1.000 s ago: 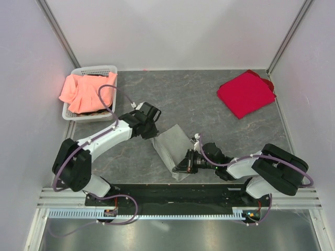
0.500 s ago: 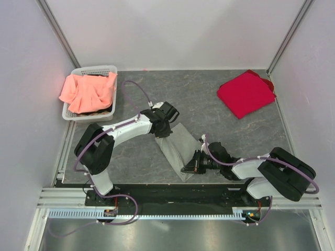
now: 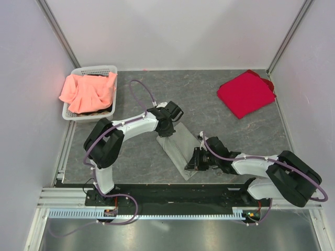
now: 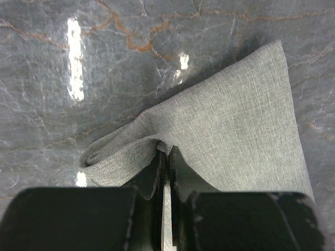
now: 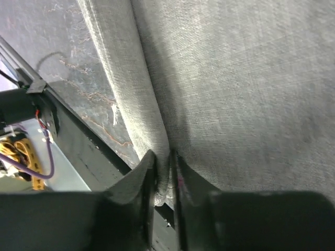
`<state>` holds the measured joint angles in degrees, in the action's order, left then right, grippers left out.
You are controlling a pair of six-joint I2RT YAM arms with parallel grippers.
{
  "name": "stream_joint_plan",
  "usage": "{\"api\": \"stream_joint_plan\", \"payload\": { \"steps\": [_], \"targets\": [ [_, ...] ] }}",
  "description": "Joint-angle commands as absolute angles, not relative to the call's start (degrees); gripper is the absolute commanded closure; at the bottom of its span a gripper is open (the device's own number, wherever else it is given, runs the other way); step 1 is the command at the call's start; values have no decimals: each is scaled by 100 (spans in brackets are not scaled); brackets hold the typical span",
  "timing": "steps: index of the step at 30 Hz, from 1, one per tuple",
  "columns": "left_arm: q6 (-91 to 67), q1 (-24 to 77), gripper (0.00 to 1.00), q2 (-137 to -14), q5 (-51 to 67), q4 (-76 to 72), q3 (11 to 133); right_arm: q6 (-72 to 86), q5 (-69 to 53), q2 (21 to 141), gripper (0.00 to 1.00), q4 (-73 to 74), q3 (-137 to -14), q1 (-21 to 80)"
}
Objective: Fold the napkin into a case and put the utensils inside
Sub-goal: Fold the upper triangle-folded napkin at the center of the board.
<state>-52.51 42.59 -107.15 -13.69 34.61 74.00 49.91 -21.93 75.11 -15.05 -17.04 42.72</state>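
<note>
The grey-green napkin (image 3: pixel 180 150) lies on the marble table as a narrow folded strip, running diagonally from far left to near right, close to the shape of the case. My left gripper (image 3: pixel 166 128) is at its far end, shut on a raised fold of the napkin (image 4: pixel 225 130) in the left wrist view. My right gripper (image 3: pixel 192 163) is at the near end, its jaws only narrowly apart, with the napkin's (image 5: pixel 235 78) doubled edge pinched between the fingertips (image 5: pixel 150 158). The utensils are out of view.
A white basket (image 3: pixel 112 69) with a salmon-orange cloth (image 3: pixel 86 91) stands at the far left. A bright red cloth (image 3: pixel 245 94) lies at the far right. The black base rail (image 3: pixel 172 191) runs just in front of the napkin's near end.
My left gripper has swung right with the napkin's far edge, folding the cloth into a narrower strip. My right gripper has shifted slightly right and its jaws have eased a little.
</note>
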Motion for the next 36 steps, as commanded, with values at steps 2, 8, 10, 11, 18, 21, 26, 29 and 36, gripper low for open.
{"api": "stream_joint_plan", "payload": {
  "steps": [2,8,10,11,18,21,26,29,36],
  "targets": [
    [-5361,4201,98,-10810,-2030,3164,7708,4167,-1952,7392,64,-20,-2188,4289],
    [-5344,4201,98,-10872,-2004,3155,7691,3561,-1345,6927,39,1246,-2856,4289],
    [-5335,4201,98,-10898,-2004,3138,7699,3420,-1292,6891,35,1397,-3023,4289],
    [-5326,4201,98,-10907,-2004,3129,7699,3280,-1292,6899,32,1476,-3067,4298],
    [-5309,4201,98,-10986,-1987,3129,7769,2884,-1171,7040,18,1661,-3480,4640],
    [-5291,4192,98,-11013,-1986,3129,7787,2821,-976,7058,15,1767,-3603,4842],
    [-5282,4192,98,-11013,-1978,3129,7805,2795,-756,6698,13,1811,-3700,4957],
    [-5282,4192,98,-11021,-1978,3138,7822,2734,-765,6741,12,1925,-3735,4957],
    [-5273,4192,98,-11030,-1960,3129,7822,2452,-862,6811,6,1723,-3586,4957]
  ]
}}
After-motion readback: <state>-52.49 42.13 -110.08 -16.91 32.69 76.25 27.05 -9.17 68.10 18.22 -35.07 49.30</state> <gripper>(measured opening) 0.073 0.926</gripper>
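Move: My right fingers, just beginning to part, are at the near end of the napkin's folded-over edge, its tip about 2 cm back and a touch below; the napkin's middle lies some 9 cm ahead and 3 cm left, the utensils roughly level and 17 cm right. My left hand already pinches the far end of that fold, with the napkin's far corner about 5 cm ahead and 4 cm right. I spread my right fingers wide to let go of the fold's near end and lift about 4 cm away from it, edging forward and right, then partly back, while the wrist turns some 25 degrees so the fingers point more steeply down. My left hand keeps its pinch on the far end and eases about 2 cm forward with it. ##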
